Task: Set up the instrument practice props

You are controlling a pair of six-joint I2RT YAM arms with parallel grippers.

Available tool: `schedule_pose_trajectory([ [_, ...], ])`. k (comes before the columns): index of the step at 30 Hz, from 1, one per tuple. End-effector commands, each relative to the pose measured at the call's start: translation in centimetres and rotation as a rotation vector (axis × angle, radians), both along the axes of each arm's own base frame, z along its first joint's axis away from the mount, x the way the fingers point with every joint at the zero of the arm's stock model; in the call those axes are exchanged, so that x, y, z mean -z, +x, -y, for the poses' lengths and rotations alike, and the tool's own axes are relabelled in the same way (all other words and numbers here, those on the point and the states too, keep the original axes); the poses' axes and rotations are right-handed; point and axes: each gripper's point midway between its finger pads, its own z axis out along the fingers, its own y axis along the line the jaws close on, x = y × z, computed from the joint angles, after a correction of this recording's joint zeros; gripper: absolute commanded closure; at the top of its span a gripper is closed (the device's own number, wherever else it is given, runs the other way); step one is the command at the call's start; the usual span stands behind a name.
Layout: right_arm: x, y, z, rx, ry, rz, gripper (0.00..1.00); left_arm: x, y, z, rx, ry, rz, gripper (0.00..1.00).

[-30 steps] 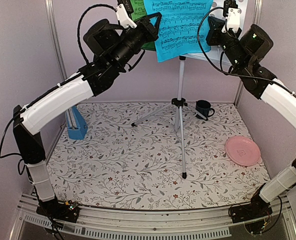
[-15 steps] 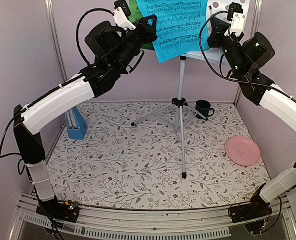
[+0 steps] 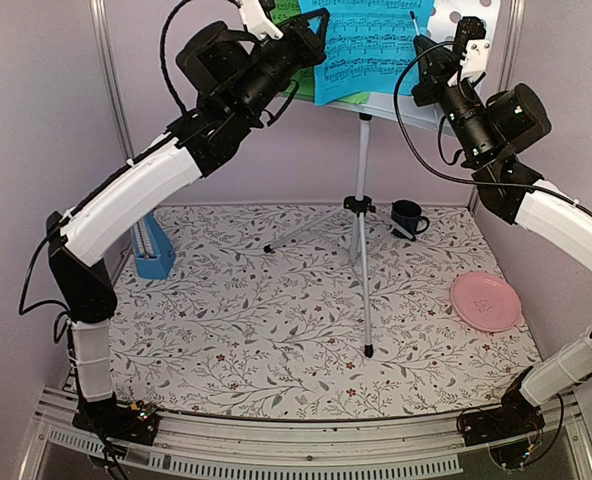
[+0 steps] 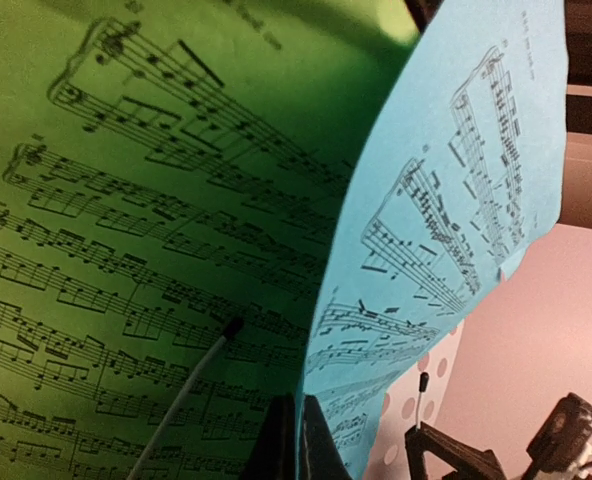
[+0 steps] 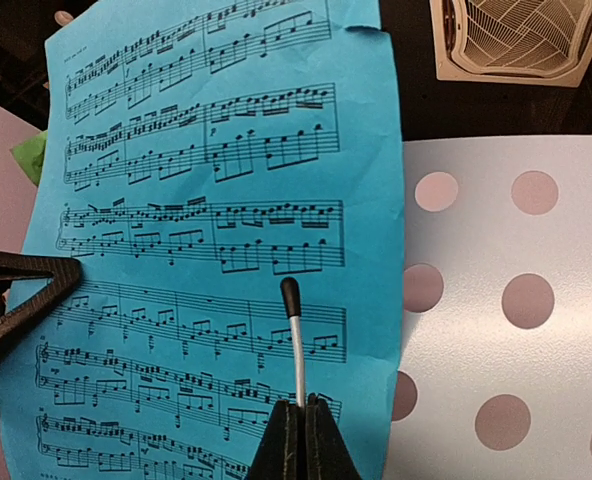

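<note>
The silver tripod music stand (image 3: 362, 200) stands mid-table, its perforated desk (image 3: 468, 14) at the top edge of the overhead view. A blue sheet of printed music (image 3: 368, 45) hangs in front of the desk, partly over the green sheet (image 4: 126, 200). My left gripper (image 3: 313, 30) is shut on the blue sheet's (image 4: 456, 200) left edge. My right gripper (image 5: 296, 405) is shut on the stand's thin white page-holder wire (image 5: 296, 340), which lies across the blue sheet (image 5: 206, 230). The blue pyramid metronome (image 3: 156, 245) stands at the left wall.
A dark blue mug (image 3: 408, 217) sits behind the stand's legs, and a pink plate (image 3: 486, 301) lies at the right. The tripod's front leg (image 3: 366, 320) reaches toward the near table edge. A second wire holder (image 4: 191, 385) lies over the green sheet.
My left arm has risen and carried the blue sheet higher up the desk. The right gripper has stayed at about the same place along the desk, still shut.
</note>
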Motion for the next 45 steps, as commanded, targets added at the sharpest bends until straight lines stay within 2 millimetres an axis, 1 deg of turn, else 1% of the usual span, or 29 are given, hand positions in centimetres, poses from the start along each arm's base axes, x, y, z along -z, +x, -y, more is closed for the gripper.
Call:
schedule_pose_trajectory([
  [1,0.6,-0.4,-1.1,-0.041,-0.06,0.026,1.0,2.7,-0.4,4.5,0.093,0.153,0.038,1.0],
  [7,0.6,-0.6,-1.6,-0.065,-0.077,0.04,1.0,3.1,-1.5,6.6,0.196,0.195,0.119,1.0],
  [10,0.7,-0.6,-1.9,-0.074,-0.086,0.041,1.0,3.4,-1.5,7.3,0.217,0.205,0.136,1.0],
  [17,1.0,-0.5,-2.2,-0.084,-0.094,0.036,1.0,3.5,-1.2,7.6,0.227,0.188,0.15,1.0],
  [21,1.0,-0.6,-2.5,-0.099,-0.103,0.037,1.0,3.1,-1.2,7.5,0.236,0.172,0.171,1.0],
  [31,1.3,-0.8,-3.5,-0.15,-0.131,0.043,1.0,3.7,-1.1,8.3,0.25,0.193,0.212,1.0],
  [36,1.3,-0.6,-3.8,-0.161,-0.129,0.038,0.99,3.6,-1.1,8.2,0.241,0.188,0.221,0.96],
  [38,1.3,-0.5,-3.8,-0.162,-0.129,0.037,0.96,3.5,-1.2,8.2,0.243,0.186,0.225,0.92],
  [41,1.2,-0.5,-3.7,-0.159,-0.125,0.034,0.83,3.5,-1.2,8.2,0.241,0.189,0.226,0.8],
  [43,1.1,-0.7,-3.6,-0.158,-0.122,0.035,0.71,3.4,-1.2,8.1,0.233,0.189,0.225,0.75],
  [45,1.0,-0.8,-3.4,-0.154,-0.117,0.033,0.66,3.4,-1.2,8.0,0.23,0.194,0.224,0.72],
])
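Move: Left gripper holds the blue sheet's left edge; its goal, the upper part of the right clip rod, is about 14 cm to the right, 2 cm farther out and 4 cm lower. The green sheet stands 4 cm ahead and 1 cm left, 2 cm lower; the left clip rod 3 cm left, 3 cm ahead and 6 cm lower. Right gripper pinches the right rod; the blue sheet's middle is 7 cm left of it, 2 cm ahead and 2 cm higher. Bring the left gripper about 9 cm to the right and some 5 cm down, quickly at first, turning clockwise about 15 degrees, to slide the blue sheet behind the right rod towards the right gripper. Keep the right gripper pinching the rod in front of the sheet, drifting 3 cm left; finally open both grippers part-way to let go of sheet and rod. ##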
